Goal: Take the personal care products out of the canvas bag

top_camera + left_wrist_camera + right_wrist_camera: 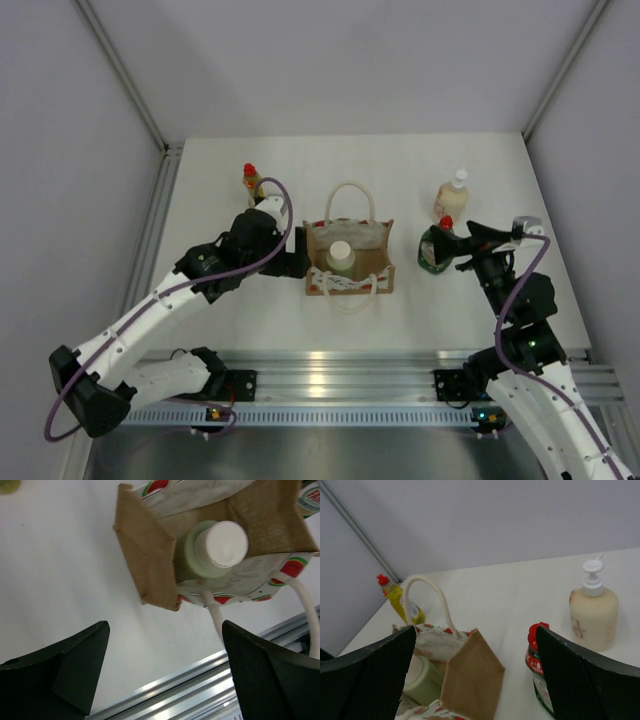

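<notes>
The canvas bag (372, 266) stands upright at the table's middle with the pale white-capped bottle (340, 258) inside. My left gripper (300, 258) is open and empty just left of the bag. In the left wrist view the bag (150, 555) and the pale bottle (212, 550) lie ahead of the open gripper (165, 665). The yellow red-capped bottle (252, 183), cream bottle (452, 197) and dark green bottle (435, 250) stand on the table. My right gripper (458, 250) is open and empty beside the green bottle (536, 672).
An aluminium rail (330, 365) runs along the table's near edge, also seen in the left wrist view (200, 685). Grey walls enclose the table on three sides. The bag's cream handle (427, 597) loops up, with the yellow bottle (400, 600) behind it and the cream bottle (594, 612) at the right.
</notes>
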Available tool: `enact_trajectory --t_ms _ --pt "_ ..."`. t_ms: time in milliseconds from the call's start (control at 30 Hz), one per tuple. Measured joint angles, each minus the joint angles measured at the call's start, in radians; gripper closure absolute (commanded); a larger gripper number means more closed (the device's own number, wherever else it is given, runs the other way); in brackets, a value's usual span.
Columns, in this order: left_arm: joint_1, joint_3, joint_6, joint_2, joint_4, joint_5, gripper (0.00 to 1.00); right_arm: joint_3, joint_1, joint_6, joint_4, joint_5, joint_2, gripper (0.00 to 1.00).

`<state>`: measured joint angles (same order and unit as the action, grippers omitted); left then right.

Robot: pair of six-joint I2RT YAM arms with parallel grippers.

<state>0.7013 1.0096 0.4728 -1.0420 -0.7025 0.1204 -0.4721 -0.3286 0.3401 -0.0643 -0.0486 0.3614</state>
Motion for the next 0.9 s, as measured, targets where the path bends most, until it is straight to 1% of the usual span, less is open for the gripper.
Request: enact_trajectory --t_ms 200,300,433,533,700,800,900 --pt "0.182 0.198 -0.017 -0.129 -0.001 0.088 0.02 0.009 0.0 0.073 0.107 0.111 -0.05 0.01" --pt "0.234 0.268 -0.034 -0.22 0.003 0.116 0.03 0.009 0.0 0.096 0.143 0.157 -0.065 0.01" --pt "0.245 0.324 -0.046 -0.36 -0.002 0.152 0.05 0.006 0.0 0.113 0.201 0.214 -0.084 0.02" --pt "0.245 0.352 -0.053 -0.433 -0.003 0.182 0.05 -0.003 0.0 0.114 0.251 0.255 -0.089 0.02" --pt "0.245 0.371 -0.053 -0.49 -0.003 0.205 0.05 -0.048 0.0 0.092 0.341 0.293 -0.106 0.01" --pt "0.245 0.374 -0.053 -0.528 -0.002 0.208 0.05 -0.071 0.0 0.075 0.359 0.302 -0.106 0.02" --pt "0.245 0.374 -0.053 -0.573 -0.002 0.214 0.02 -0.089 0.0 0.053 0.368 0.308 -0.095 0.02"
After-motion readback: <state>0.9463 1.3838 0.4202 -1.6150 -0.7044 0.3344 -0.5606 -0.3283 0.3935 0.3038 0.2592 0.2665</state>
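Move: The white-capped pale-green bottle, the last thing in the canvas bag, stands about 12 cm to the left hand's right, 6 cm ahead, its middle some 12 cm lower. The bag's middle is 2 cm right of the bottle and 1 cm beyond; the yellow bottle is roughly 17 cm left of it and 14 cm beyond, the green bottle 21 cm right of it, about level. From the right hand the white-capped bottle lies some 19 cm left, 9 cm ahead, 22 cm below. To the white-capped bottle in the bag the wide-open left hand goes in an arc: rightward and up about 4 cm over the bag's left side, then down some 8 cm while edging forward, 11 cm to the right in all, its left side rolling up about 15 degrees, so the fingers come around the cap without closing. The empty right hand draws back, left and a little down, turning counter-clockwise. ##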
